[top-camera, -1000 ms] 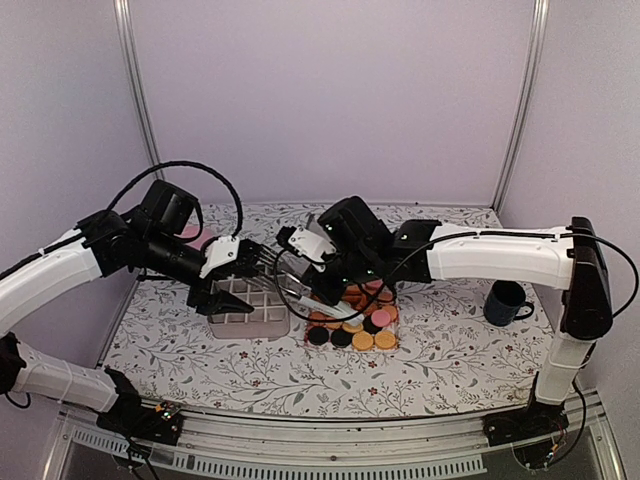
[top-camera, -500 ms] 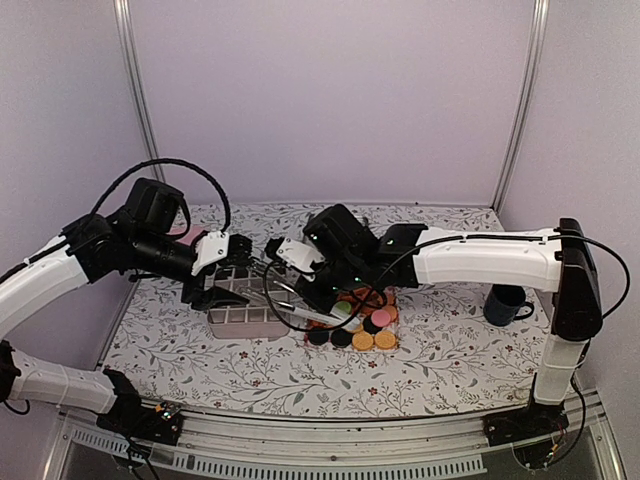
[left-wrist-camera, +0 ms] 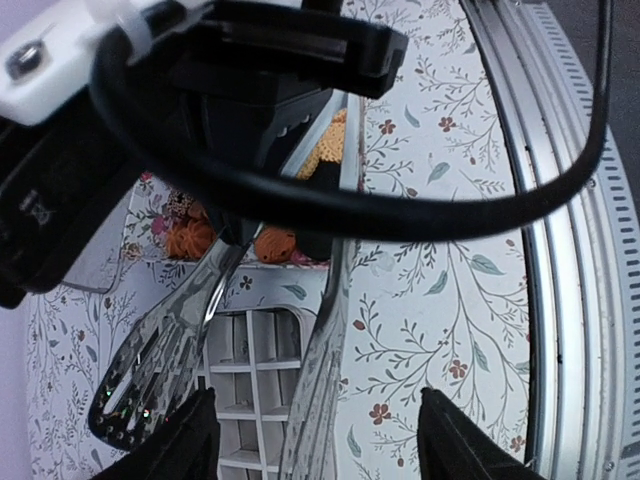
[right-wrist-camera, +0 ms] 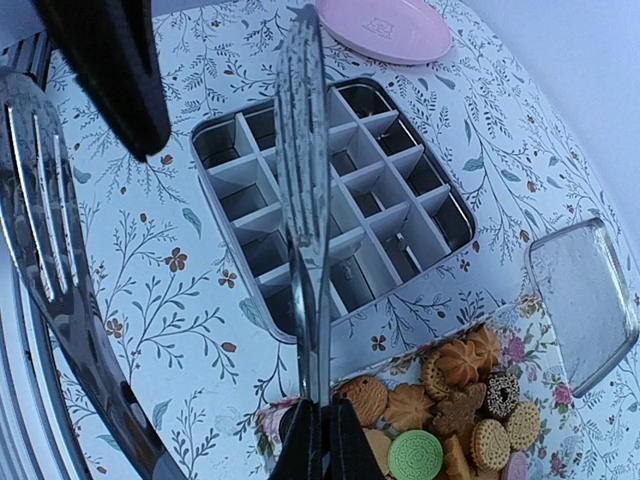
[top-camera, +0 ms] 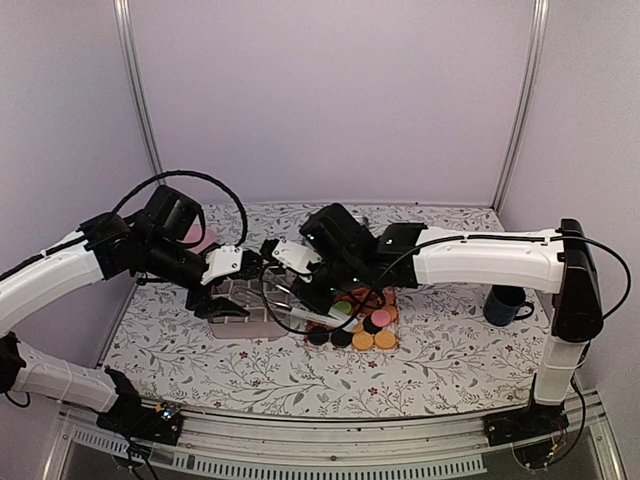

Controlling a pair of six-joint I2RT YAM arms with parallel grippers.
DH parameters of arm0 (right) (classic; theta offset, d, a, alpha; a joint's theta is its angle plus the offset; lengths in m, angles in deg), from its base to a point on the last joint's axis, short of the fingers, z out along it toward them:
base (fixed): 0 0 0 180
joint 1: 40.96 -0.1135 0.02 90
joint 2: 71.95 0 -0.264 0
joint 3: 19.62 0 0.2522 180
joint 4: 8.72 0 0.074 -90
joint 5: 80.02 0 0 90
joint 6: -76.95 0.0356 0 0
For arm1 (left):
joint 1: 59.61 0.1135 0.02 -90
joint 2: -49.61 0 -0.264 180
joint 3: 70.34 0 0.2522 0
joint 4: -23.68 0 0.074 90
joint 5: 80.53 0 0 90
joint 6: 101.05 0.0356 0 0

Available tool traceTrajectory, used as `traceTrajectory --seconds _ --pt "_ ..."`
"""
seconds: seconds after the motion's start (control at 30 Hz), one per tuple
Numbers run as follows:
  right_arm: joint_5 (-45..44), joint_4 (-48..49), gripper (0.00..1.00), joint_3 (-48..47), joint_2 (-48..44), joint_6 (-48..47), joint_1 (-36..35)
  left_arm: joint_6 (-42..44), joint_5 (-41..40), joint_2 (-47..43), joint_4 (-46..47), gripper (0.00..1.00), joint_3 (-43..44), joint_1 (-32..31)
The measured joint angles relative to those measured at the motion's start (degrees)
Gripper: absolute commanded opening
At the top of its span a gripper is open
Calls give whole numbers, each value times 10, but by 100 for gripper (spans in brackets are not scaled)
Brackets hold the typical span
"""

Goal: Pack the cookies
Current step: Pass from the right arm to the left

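The cookies (top-camera: 362, 322) are small round biscuits, mostly golden with a few black, pink and one green, heaped in a floral tray (right-wrist-camera: 268, 420); they also show in the right wrist view (right-wrist-camera: 455, 405) and the left wrist view (left-wrist-camera: 275, 242). My right gripper (right-wrist-camera: 325, 432) (top-camera: 318, 293) is shut on one arm of metal tongs (right-wrist-camera: 303, 180), just above the tray's left edge. The tongs' slotted arm (right-wrist-camera: 45, 230) splays out to the side. My left gripper (left-wrist-camera: 325, 435) (top-camera: 235, 285) is open over a divided box (right-wrist-camera: 340, 190), with a tong arm (left-wrist-camera: 322, 370) passing untouched between its fingers.
The white divided box (top-camera: 235, 318) has empty compartments. A pink plate (top-camera: 197, 236) (right-wrist-camera: 385, 30) lies behind it. A clear lid (right-wrist-camera: 585, 300) lies by the tray. A dark blue mug (top-camera: 505, 303) stands at the right. The table's metal front rail (left-wrist-camera: 570, 250) runs nearby.
My right gripper has carried the tongs a little left toward the box. My left arm drew back, then came in again, its open fingers now around a tong arm.
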Motion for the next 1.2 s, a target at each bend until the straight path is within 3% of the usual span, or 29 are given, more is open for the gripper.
traceTrajectory --seconds 0.1,0.2,0.23,0.3,0.37,0.5,0.57,0.6,0.77,1.03,1.2 --pt "0 0 0 -4 0 0 -2 7 -1 0 -3 48 0 -1" --pt "0 -1 0 -10 2 -1 -4 10 1 0 -3 23 -1 -2" --pt "0 0 0 -11 2 -1 -4 9 1 0 -2 10 -1 -3" --pt "-1 0 0 -13 2 -2 -5 4 2 0 0 0 -3 -3" --pt "-5 1 1 -15 2 -7 -7 3 5 0 2 0 -8 -3" --pt "-2 6 34 -17 2 -11 -7 -7 13 -2 3 0 -20 -4" --pt "3 22 62 -16 0 -6 -9 -16 15 -3 13 0 -27 -4" --pt "3 32 71 -11 -3 -3 -10 -21 17 -4 17 0 -29 -4" --pt "28 84 100 57 -66 17 3 -52 49 -13 31 0 -30 4" --pt "153 230 99 219 -281 106 124 -179 169 -43 151 0 -51 122" --pt "215 327 99 319 -381 170 189 -294 240 -86 266 0 -97 140"
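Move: The tongs are already in the right hand's fingers. Their middle lies about 7 cm left and 1 cm ahead of the right hand, and 10 cm to the right of the open left hand and 3 cm lower, with the free jaw nearer the base reaching between the left fingers. The compartment box stands some 16 cm straight ahead of the left hand, 18 cm down; the cookies are 18 cm ahead, 25 cm right of it and 20 cm down. The tongs' free arm, nearer the base, is pinched close behind its head as the left fingers shut, sinking a centimetre. Only then does the right hand open wide, let go of the other arm and swing off up and right, about 17 and 14 cm, fingers tipping up to level. The left then lifts some 8 cm, slightly forward, tilting its fingers up about 30 degrees to level. ##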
